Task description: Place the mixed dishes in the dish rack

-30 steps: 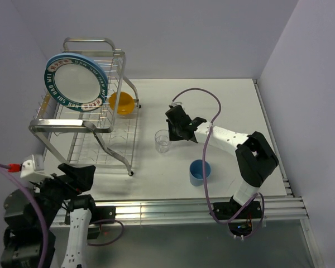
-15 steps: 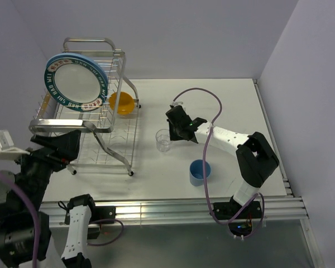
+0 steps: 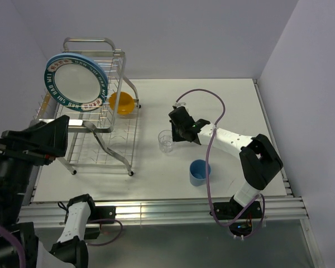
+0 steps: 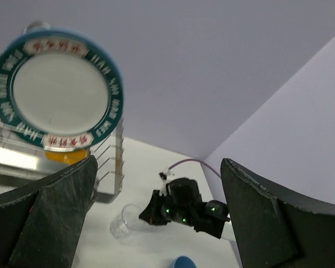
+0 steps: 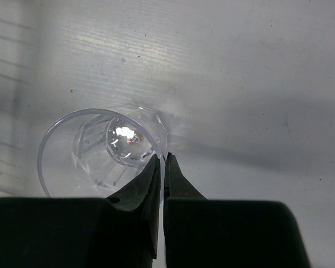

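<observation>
The dish rack [image 3: 89, 40] stands at the back left, with the white plate with a teal lettered rim [image 3: 75, 82] upright on its top tier and a light-blue plate [image 3: 71, 54] right behind it. An orange-yellow bowl [image 3: 123, 103] sits low at the rack's right side. A small clear glass [image 3: 166, 140] stands on the table, and my right gripper [image 5: 164, 159] is shut on its rim, one finger inside and one outside. Nearer the front stands a small blue cup [image 3: 200, 172]. My left gripper [image 4: 157, 167] is open and empty, raised high at the left.
The white table [image 3: 240, 106] is walled at the back and on the right. A purple cable [image 3: 204, 92] loops above my right arm. My left arm's dark bulk [image 3: 28, 151] hides the rack's front left corner in the top view.
My left arm has risen toward the camera and swung left, its gripper still open. My right gripper, shut on the glass rim, has shifted slightly right with the glass.
</observation>
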You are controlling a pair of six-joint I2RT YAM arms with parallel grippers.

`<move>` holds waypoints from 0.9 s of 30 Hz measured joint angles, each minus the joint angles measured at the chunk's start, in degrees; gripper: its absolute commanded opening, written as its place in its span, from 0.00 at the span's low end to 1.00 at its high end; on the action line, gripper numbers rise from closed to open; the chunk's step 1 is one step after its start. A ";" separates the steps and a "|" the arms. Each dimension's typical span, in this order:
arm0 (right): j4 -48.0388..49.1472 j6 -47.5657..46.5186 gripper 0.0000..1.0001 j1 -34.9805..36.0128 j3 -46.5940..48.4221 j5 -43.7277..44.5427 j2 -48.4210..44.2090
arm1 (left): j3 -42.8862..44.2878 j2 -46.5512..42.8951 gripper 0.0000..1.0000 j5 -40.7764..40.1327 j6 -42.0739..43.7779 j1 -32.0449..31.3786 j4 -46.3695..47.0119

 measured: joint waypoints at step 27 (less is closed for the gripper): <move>-0.63 -0.28 0.00 -4.98 -2.45 -1.01 -8.15 | 16.09 17.31 0.99 26.21 -18.58 14.91 30.97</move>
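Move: The right hand already pinches the clear glass by its rim. From it the middle of the dish rack is about 29 cm to the left, 11 cm farther out and some 6 cm higher, and the orange bowl in the rack is roughly 22 cm left, 20 cm ahead and a little lower. The blue cup stands about 15 cm back and 10 cm to the right, slightly lower. From the empty left hand the rack's middle lies about 32 cm ahead, 7 cm left and 40 cm below. After a short hold, the right hand keeps its shut pinch on the glass rim and lifts about 4 cm while carrying it some 3.5 cm to the right, away from the dish rack, the wrist turning only slightly. The left hand, open and empty high above the table, swings forward by 8 or 9 cm and then draws most of the way back, rising about 13 cm in all, ending a little to the right with its fingers tipped up nearly 20 degrees and turned clockwise. ##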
